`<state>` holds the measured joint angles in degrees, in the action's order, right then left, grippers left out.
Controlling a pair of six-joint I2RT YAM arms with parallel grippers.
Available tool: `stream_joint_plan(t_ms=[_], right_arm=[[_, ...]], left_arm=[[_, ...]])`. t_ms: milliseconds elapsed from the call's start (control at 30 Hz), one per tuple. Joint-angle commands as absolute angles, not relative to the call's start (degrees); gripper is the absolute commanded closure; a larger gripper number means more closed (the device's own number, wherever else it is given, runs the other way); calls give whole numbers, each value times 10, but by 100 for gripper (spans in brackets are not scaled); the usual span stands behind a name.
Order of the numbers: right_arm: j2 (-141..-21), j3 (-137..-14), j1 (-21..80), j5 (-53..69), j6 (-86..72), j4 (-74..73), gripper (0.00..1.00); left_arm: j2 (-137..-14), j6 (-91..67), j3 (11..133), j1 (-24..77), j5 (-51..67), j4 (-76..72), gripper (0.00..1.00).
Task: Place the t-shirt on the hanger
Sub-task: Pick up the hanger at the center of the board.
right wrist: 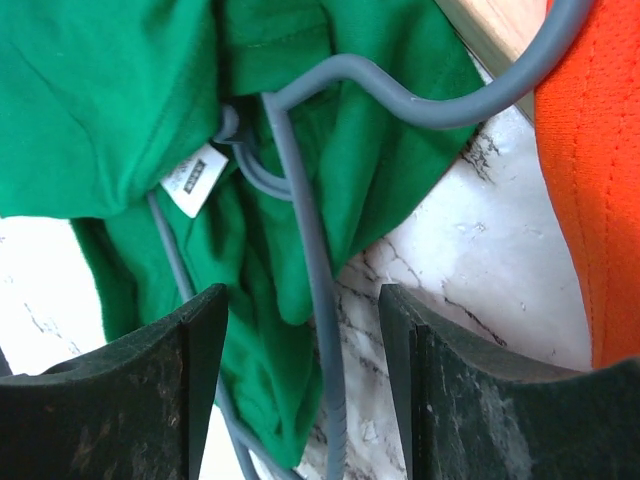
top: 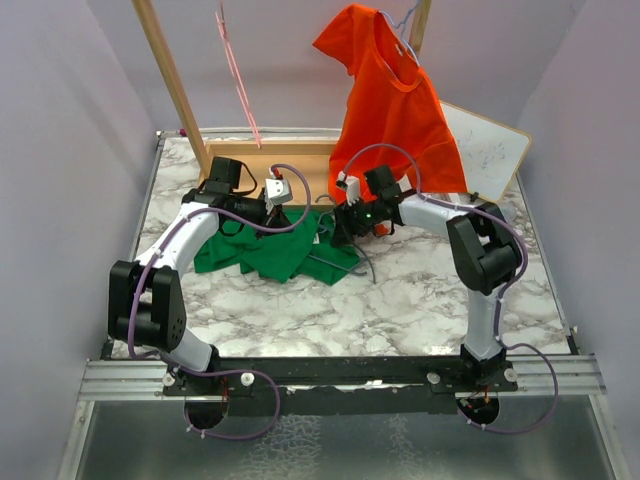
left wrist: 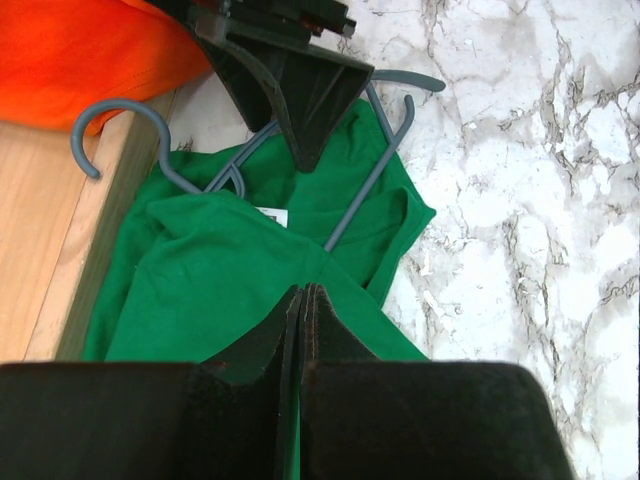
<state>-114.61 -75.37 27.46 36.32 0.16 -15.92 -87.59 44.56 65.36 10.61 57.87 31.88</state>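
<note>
The green t-shirt [top: 268, 250] lies crumpled on the marble table, with its white neck label [left wrist: 270, 216] facing up. The blue-grey hanger [left wrist: 365, 190] lies on and partly inside the t-shirt [left wrist: 200, 270], its hook [left wrist: 110, 112] resting against the wooden base. My left gripper [left wrist: 302, 290] is shut, and creases in the cloth run into its tips. My right gripper [right wrist: 300, 292] is open low over the table. It straddles one arm of the hanger [right wrist: 310, 250] and a fold of the t-shirt [right wrist: 100, 100] without touching either. In the top view the two grippers [top: 262, 215] [top: 345, 225] face each other across the shirt.
An orange-red t-shirt [top: 390, 100] hangs on a pale hanger at the back right, its hem near my right gripper. A wooden rack [top: 170, 70] with a flat base [top: 270, 150] stands behind. A pink wire hanger [top: 238, 70] hangs from the rack. A whiteboard [top: 490, 150] leans at the far right.
</note>
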Motion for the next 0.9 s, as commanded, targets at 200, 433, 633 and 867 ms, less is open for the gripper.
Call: stream_joint_plan(t_ms=[200,433,633,867], right_arm=[[-1208,-801,275,416,33,-174,78],[-1120,-755,276,365,47,-153,99],[-1040,-710,300,299,93,-130,99],[-999,-659,364,196,143,-75,99]], left_arm=[[-882,457,667,104,581,339,100],[-909,469,675,90,555,358,98],[-947,486,724,78,538,382,71],[-985,483,773,66,553,399,52]])
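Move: The hanger bar runs between the open right fingers, about 1 cm to their left and 2 cm below the hand point. From that hand, the green t-shirt's middle lies some 13 cm left and 2 cm back, 4 cm lower; the wooden box's near rim is about 6 cm ahead and 5 cm left, 3 cm lower. From the left hand, the shirt's middle is about 3 cm back, 2 cm left and 10 cm below; the bar is roughly 12 cm right, 1 cm ahead, 11 cm below. Dip the right gripper a little over 1 cm, shut it on the hanger bar, then raise it about 6 cm from its lowest point, drawing slightly back and rolling the hand nearly 20 degrees so its forward side comes up. As it rises, open the left gripper to nearly half, moving it down and left, then mainly forward about 4 cm over the shirt. ##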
